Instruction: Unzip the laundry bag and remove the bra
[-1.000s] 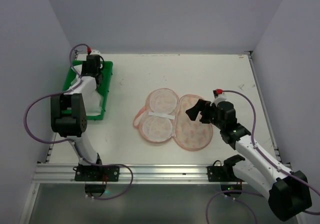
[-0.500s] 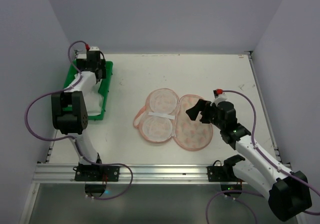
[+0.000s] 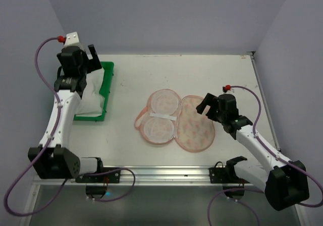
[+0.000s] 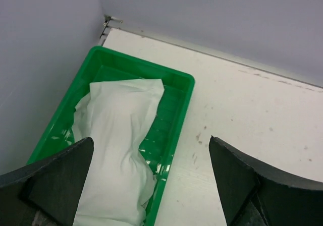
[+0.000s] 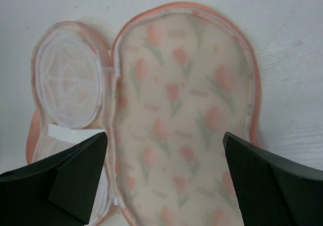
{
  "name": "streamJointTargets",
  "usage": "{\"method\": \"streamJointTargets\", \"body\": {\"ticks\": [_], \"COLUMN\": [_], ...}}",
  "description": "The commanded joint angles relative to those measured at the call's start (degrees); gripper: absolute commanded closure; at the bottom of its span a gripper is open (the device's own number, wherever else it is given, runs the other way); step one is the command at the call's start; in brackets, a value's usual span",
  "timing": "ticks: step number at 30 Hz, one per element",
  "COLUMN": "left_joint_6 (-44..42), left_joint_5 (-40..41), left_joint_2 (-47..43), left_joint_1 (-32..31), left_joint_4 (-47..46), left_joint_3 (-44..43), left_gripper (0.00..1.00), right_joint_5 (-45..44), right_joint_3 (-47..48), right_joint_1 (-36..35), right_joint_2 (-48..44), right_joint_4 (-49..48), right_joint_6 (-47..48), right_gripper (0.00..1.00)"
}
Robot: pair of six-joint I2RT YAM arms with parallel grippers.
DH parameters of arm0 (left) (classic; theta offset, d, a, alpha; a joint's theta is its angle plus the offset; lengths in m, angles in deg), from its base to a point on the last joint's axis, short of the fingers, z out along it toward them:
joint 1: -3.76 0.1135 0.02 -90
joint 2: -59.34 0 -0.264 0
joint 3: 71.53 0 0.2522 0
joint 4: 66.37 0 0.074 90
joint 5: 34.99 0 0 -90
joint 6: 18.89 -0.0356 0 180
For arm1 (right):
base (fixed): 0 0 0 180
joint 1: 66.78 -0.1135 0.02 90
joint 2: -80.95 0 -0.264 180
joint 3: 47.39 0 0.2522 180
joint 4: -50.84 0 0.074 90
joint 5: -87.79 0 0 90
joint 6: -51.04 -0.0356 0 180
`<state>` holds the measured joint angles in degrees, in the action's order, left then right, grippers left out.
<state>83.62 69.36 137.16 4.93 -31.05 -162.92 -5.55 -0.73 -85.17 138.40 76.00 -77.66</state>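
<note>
The laundry bag [image 3: 194, 127] lies unzipped and spread flat mid-table, its tulip-printed half [image 5: 181, 110] on the right and its pale inner half [image 5: 68, 79] on the left. A white padded bra [image 3: 92, 97] lies in the green tray [image 3: 108, 69] at the far left. My left gripper [image 3: 90, 63] hangs open, raised above the tray's far end. In the left wrist view the bra [image 4: 118, 135] sits in the tray [image 4: 176, 77] beneath the empty left gripper [image 4: 151, 140]. My right gripper [image 3: 206, 110] hovers open over the bag's right half; in its own view the right gripper [image 5: 164, 134] holds nothing.
Grey walls close in the table at the back and on both sides, and the tray sits tight in the back left corner. An aluminium rail [image 3: 151, 173] with the arm bases runs along the near edge. Purple cables loop off both arms.
My left gripper opened, let go of the bra in the tray and rose well above it. My right gripper shifted slightly to the right over the bag, still open.
</note>
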Motion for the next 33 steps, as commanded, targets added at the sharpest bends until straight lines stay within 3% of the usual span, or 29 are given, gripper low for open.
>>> {"method": "streamJointTargets", "body": {"ticks": [1, 7, 15, 24, 26, 29, 31, 33], "left_joint_6": [3.9, 4.3, 2.3, 0.9, 0.8, 0.8, 0.7, 0.6], "left_joint_5": [-9.6, -12.2, -8.9, -5.4, -5.2, -4.8, -4.7, -4.7], "left_joint_2": [-8.9, -22.3, -26.1, -26.8, -26.8, -27.0, -27.1, -27.2], "left_joint_1": [0.5, 0.0, -4.3, -5.9, -6.1, -6.2, -6.3, -6.4], "left_joint_4": [-0.8, -4.5, -6.6, -8.7, -8.7, -8.6, -8.7, -8.6], "left_joint_3": [10.3, 23.7, 30.9, 33.9, 34.0, 34.0, 34.2, 34.2], "left_gripper": [0.0, 0.0, 0.0, 0.0, 0.0, 0.0, 0.0, 0.0], "right_joint_5": [-3.9, -1.0, 0.3, 8.8, 9.2, 9.5, 9.0, 8.6], "right_joint_3": [4.4, 6.8, 10.3, 11.6, 11.6, 11.7, 12.1, 12.3], "right_joint_1": [2.5, 5.1, 5.2, 4.8, 4.7, 4.7, 4.8, 4.7], "right_joint_2": [5.1, 13.7, 22.8, 27.5, 27.6, 27.7, 27.9, 28.1], "right_joint_4": [7.1, 10.3, 14.3, 13.5, 12.9, 12.7, 12.9, 13.1], "right_joint_6": [-5.1, -6.3, -7.6, -7.4, -7.3, -6.9, -6.8, -6.7], "right_gripper": [0.01, 0.01, 0.02, 0.04, 0.1, 0.27, 0.46, 0.59]}}
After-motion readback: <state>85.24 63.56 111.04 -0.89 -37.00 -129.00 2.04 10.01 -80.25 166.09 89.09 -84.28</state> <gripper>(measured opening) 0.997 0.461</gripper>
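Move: The laundry bag lies open and flat on the table. From the right hand, the right rim of its tulip-print flap is about 4 cm to the right, 1 cm back and 10 cm below. The flap's middle is some 3 cm left and 1 cm back, and the bag's half with the round cup shapes is roughly 16 cm left and 2 cm ahead, both as low. From the left hand that rim is about 50 cm right, 14 cm back and 28 cm down. Lower the open right gripper about 9 cm to the flap's right rim, swinging 3 cm out to the right and then back left while tipping the fingers some 30 degrees further down, and start closing them around the rim at the end. Meanwhile draw the empty left gripper back, down and a little right, away from the tray's far end, fingers kept open. ##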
